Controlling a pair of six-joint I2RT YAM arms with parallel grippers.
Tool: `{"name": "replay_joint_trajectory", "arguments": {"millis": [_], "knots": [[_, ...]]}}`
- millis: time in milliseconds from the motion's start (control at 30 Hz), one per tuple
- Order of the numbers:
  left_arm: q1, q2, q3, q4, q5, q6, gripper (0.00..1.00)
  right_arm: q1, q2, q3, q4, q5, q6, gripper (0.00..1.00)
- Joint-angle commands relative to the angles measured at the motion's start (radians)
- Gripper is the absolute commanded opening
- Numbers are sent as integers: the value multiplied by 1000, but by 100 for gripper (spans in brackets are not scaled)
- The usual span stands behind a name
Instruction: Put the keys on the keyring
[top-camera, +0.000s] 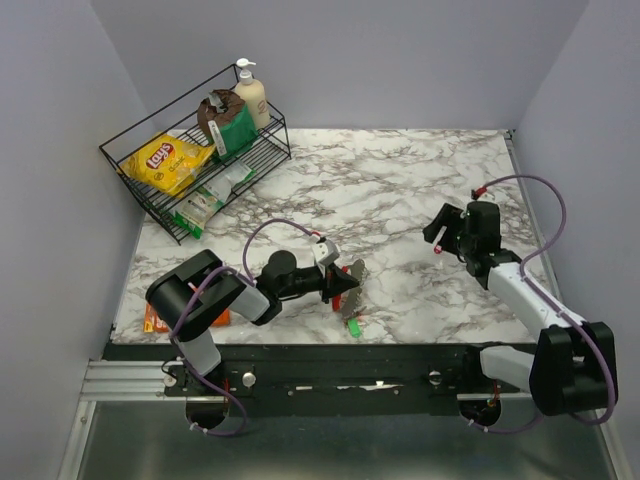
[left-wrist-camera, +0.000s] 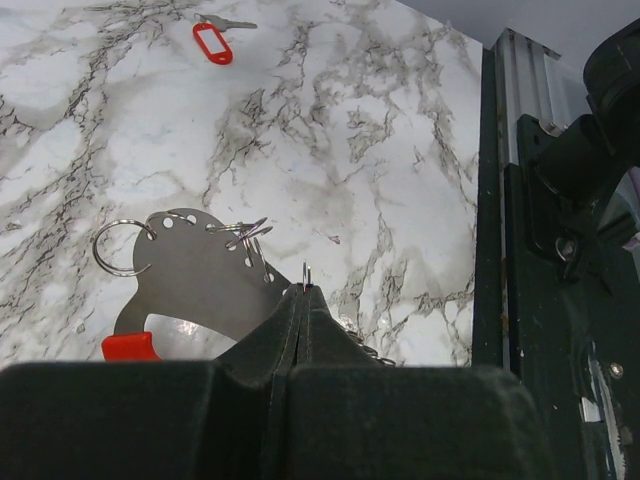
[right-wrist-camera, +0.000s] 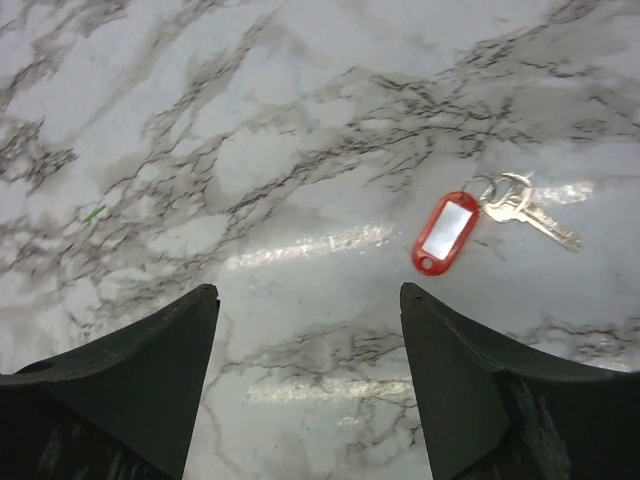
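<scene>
The keyring (left-wrist-camera: 190, 262) is a silvery plate with holes, a red curved part (left-wrist-camera: 130, 347) and loose split rings; in the top view it (top-camera: 352, 283) sits near the table's front. My left gripper (left-wrist-camera: 303, 291) is shut, and a thin metal ring on the plate's edge sticks out from its tips. A green-tagged key (top-camera: 354, 325) lies just in front of it. A silvery key (right-wrist-camera: 525, 207) with a red tag (right-wrist-camera: 446, 233) lies flat on the marble, ahead and to the right of my right gripper (right-wrist-camera: 308, 292). That gripper is open with nothing between its fingers.
A black wire rack (top-camera: 170, 215) at the back left holds a chips bag (top-camera: 167, 160), other packets and a pump bottle (top-camera: 250, 95). An orange packet (top-camera: 153, 320) lies at the front left corner. The black front rail (left-wrist-camera: 495, 200) runs close to the left gripper.
</scene>
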Motion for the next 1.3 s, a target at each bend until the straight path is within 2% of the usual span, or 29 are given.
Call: {"name": "replay_joint_trajectory", "arguments": {"millis": [0,133,200,233,300,400,433,533,567,1100,1133,1267], "knots": [[5,-36,14,-20,30,58,0,-89,82,69,-36,103,27,80],[5,-54,14,-37,48,68,0,-126,216,162,-65,109,11,75],[5,-59,14,-43,53,76,0,-125,295,244,-117,106,2,70],[5,-64,13,-49,53,78,0,-125,319,271,-129,110,-5,63],[5,-73,11,-57,56,81,0,-125,366,334,-175,121,-24,61],[5,-84,8,-63,53,79,0,-125,431,376,-218,138,-36,60],[5,-87,8,-63,53,79,0,-125,457,382,-227,136,-39,55],[5,-94,7,-72,58,79,0,-125,489,402,-264,141,-48,53],[5,-99,5,-75,58,81,0,-125,498,400,-269,135,-50,49],[5,-123,8,-120,67,81,0,-125,636,520,-396,80,-55,47],[5,-125,8,-121,68,81,0,-126,636,518,-399,78,-56,39],[5,-134,11,-131,68,78,0,-146,624,511,-413,80,-59,38]]}}
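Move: The red-tagged key lies on the table about 5 cm ahead of the open, empty right hand, 6 cm to its right and 10 cm below. The left hand already holds the keyring plate, roughly 18 cm left of the right hand and 5 cm back; its green tag hangs some 10 cm nearer the base than the plate. From the left hand the key is about 13 cm ahead, 27 cm right and 9 cm lower. The right hand sinks 8 cm, going right and forward to the red-tagged key, tipping down 30 degrees, fingers half-closing. ##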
